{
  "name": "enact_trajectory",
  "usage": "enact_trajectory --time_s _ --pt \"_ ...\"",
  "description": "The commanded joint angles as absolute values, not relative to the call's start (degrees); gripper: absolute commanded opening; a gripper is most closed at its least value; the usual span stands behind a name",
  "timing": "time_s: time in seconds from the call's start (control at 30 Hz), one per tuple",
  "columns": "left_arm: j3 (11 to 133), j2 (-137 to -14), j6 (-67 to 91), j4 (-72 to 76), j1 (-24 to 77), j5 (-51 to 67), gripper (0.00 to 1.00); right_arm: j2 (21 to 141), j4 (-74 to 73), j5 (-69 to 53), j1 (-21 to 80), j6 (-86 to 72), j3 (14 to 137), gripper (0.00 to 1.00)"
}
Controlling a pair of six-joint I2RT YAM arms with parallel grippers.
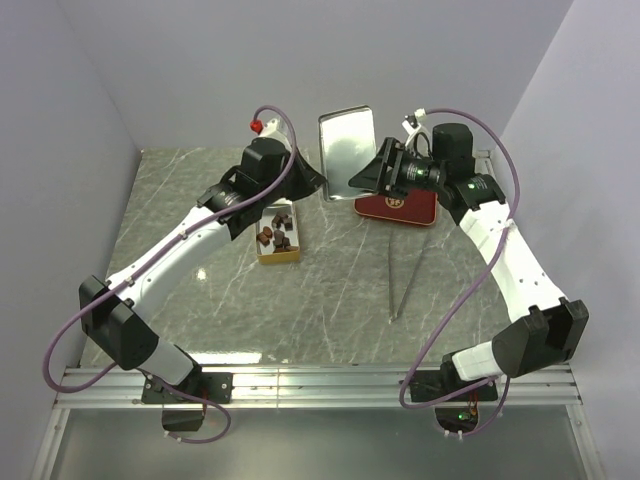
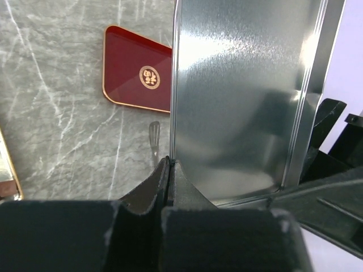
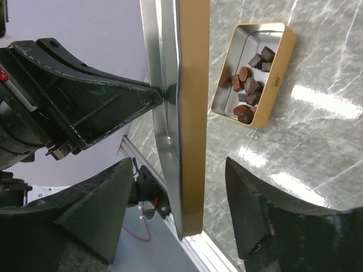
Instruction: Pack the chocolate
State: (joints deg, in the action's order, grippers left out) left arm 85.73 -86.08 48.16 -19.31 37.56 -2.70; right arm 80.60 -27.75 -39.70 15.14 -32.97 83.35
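Note:
The chocolate [image 1: 279, 232], several small brown pieces, lies in an open gold tin [image 1: 280, 255] left of the table's middle; the right wrist view shows the chocolate [image 3: 248, 90] inside the tin [image 3: 281, 62] too. My left gripper [image 1: 320, 184] is shut on the edge of the tin lid [image 1: 346, 145], held upright with its silver inside facing the camera. The left wrist view shows the left gripper [image 2: 169, 162] pinching the lid's rim [image 2: 244, 96]. My right gripper [image 1: 368, 178] is open, one finger on each side of the lid's gold wall [image 3: 194, 113], neither touching it.
A red rectangular tray [image 1: 397, 207] lies flat beneath my right gripper and also shows in the left wrist view [image 2: 139, 76]. Metal tongs [image 1: 405, 280] rest on the marble to the right of centre. Walls close in at the back and sides.

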Motion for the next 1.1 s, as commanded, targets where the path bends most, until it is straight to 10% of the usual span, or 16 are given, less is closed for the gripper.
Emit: enact_trajectory --time_s 0.0,0.37,0.57,1.07 --pt "85.34 -84.9 49.48 -14.59 37.27 -0.44 0.0 79.63 -24.44 -39.11 15.29 -31.73 85.43 0.68" --pt "85.25 -85.78 50.62 -13.71 36.83 2.72 0.02 79.8 -24.43 -37.62 15.91 -29.36 86.04 0.27" --pt "85.6 -85.61 50.19 -14.23 36.83 2.82 0.39 80.77 -26.8 -34.38 16.08 -27.16 88.41 0.08" --pt "95.95 -83.32 49.13 -23.38 36.83 -3.07 0.63 90.09 -43.77 -16.1 22.49 -11.26 101.95 0.05"
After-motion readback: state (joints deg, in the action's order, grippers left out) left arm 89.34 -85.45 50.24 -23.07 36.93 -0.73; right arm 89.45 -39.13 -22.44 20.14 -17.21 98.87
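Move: The tin lid hangs in the air by its left edge, pinched in my left hand, with its middle about 4 cm ahead, 5 cm right and 3 cm above that hand. From my right hand, whose open fingers already straddle the opposite edge, its middle is some 5 cm ahead, 5 cm left and 3 cm up. Some 30 cm below my right hand, the chocolate box stands 21 cm left and 11 cm ahead, the red tray 12 cm right and 21 cm ahead. I close my right fingers on the lid's right-hand edge while my left hand keeps its pinch almost in place; once they have it, I open my left fingers wide and let go. Then my right hand carries the lid about 4 cm forward, rolling so its left side drops, some 20 degrees in all, and my left hand rises about 2 cm at the very end. ##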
